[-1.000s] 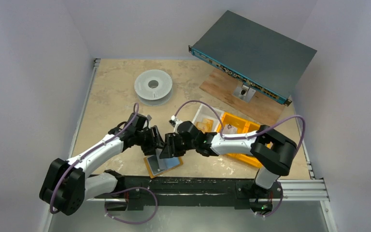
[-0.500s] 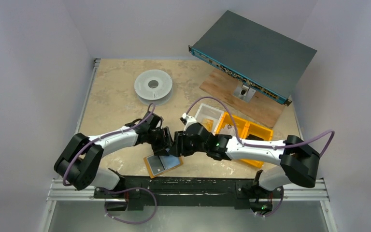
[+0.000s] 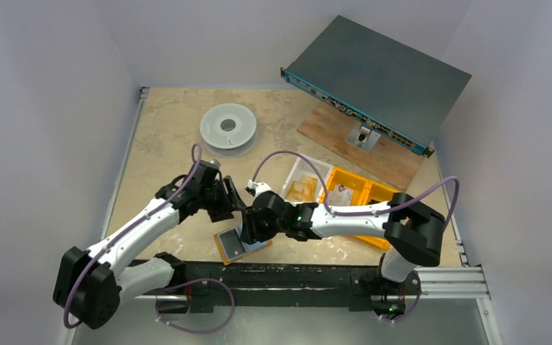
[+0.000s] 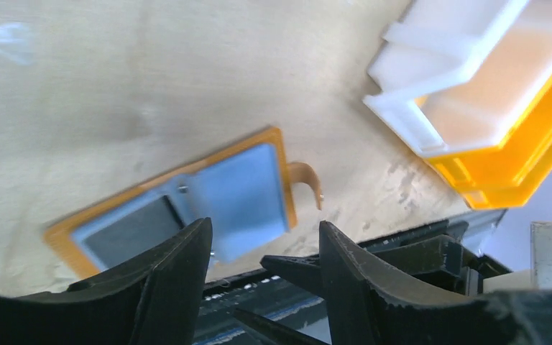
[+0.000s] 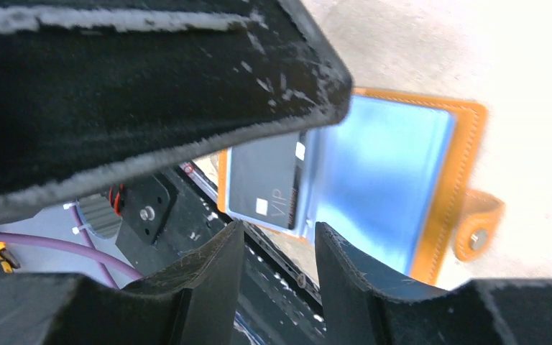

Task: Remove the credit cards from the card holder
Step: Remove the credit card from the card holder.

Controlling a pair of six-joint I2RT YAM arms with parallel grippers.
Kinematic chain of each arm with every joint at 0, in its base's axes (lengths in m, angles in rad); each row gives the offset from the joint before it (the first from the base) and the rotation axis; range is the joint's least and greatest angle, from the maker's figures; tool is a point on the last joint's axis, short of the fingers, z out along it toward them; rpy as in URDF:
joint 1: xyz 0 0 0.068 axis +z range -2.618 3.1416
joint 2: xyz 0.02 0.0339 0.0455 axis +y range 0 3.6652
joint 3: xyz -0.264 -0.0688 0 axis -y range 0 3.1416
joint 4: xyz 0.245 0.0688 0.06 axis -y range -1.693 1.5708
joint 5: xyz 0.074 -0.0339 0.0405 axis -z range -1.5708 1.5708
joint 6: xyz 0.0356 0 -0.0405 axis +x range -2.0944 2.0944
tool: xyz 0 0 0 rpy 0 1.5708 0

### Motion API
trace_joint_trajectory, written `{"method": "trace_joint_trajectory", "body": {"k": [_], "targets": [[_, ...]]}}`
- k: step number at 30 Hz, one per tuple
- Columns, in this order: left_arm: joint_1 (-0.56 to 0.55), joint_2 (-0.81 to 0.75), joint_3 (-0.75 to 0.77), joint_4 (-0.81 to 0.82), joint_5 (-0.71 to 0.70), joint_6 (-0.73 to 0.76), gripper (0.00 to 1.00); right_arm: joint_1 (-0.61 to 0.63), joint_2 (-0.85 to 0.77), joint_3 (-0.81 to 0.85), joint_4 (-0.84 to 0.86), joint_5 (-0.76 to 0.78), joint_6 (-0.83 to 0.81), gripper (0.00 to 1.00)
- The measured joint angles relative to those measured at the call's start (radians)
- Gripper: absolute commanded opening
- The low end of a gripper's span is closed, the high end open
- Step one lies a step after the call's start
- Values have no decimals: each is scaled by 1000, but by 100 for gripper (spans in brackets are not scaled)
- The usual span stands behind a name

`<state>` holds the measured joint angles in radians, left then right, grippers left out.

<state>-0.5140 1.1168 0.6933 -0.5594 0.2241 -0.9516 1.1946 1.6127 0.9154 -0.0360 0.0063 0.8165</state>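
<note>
The card holder [image 3: 223, 250] lies open and flat by the table's front edge, mustard-orange with a strap tab [image 5: 478, 223]. In its left pocket sits a dark credit card [image 5: 266, 180] marked VIP; the right half is a pale blue sleeve [image 4: 237, 190]. My right gripper [image 3: 248, 230] hovers over the holder's right half, open, nothing between its fingers [image 5: 279, 233]. My left gripper [image 3: 233, 198] hangs just behind the holder, open and empty [image 4: 264, 237]. In the left wrist view the holder's orange rim [image 4: 287, 183] and the dark card [image 4: 126, 230] show beyond the fingertips.
An orange bin [image 3: 363, 194] with a white tray [image 3: 305, 180] stands right of the grippers, also in the left wrist view [image 4: 517, 144]. A white spool [image 3: 228, 128] sits at the back left. A grey rack unit [image 3: 374, 75] rests on a wooden board [image 3: 345, 140]. A black rail [image 3: 295, 277] runs along the front edge.
The left gripper has pulled back up, its jaws wider. The right gripper has barely moved over the holder. The holder stays in place.
</note>
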Motion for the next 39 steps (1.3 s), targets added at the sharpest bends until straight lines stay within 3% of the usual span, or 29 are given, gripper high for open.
{"method": "trace_joint_trajectory", "body": {"k": [11,20,24,39], "targets": [[81,-245,-158,-187,-126,-56,35,16,144,67,24,-57,-14,40],[82,-262,-230,-197,-134,-102,8,15,193,68,69,-98,-13,38],[82,-252,-236,-196,-135,-111,1,14,197,68,77,-102,-11,38],[79,-180,-249,-174,-143,-113,0,-18,204,43,140,-129,8,38]]}}
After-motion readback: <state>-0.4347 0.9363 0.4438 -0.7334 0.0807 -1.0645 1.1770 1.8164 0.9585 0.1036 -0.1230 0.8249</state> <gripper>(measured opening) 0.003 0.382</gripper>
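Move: The dark credit card, in the holder's left half, lies about 8 cm back from the left hand, 4 cm to its left and 8 cm below. From the right hand the same card is some 5 cm to the left, 1 cm ahead and 6 cm lower. The holder's empty blue half sits about 7 cm to the right of the card and 3 cm farther out; the white tray is about 12 cm ahead of the left hand and 19 cm to its right. The left hand's tips arrive at the left edge of the card's pocket, seeming to touch it: it swings about 7 cm left and 6 cm back, sinking 7 cm, turns some 15 degrees counter-clockwise and shuts its half-open fingers completely. The right hand drops about 4 cm and shifts 3 cm left, fingers still parted, to hover low over or rest on the card's near right end. ##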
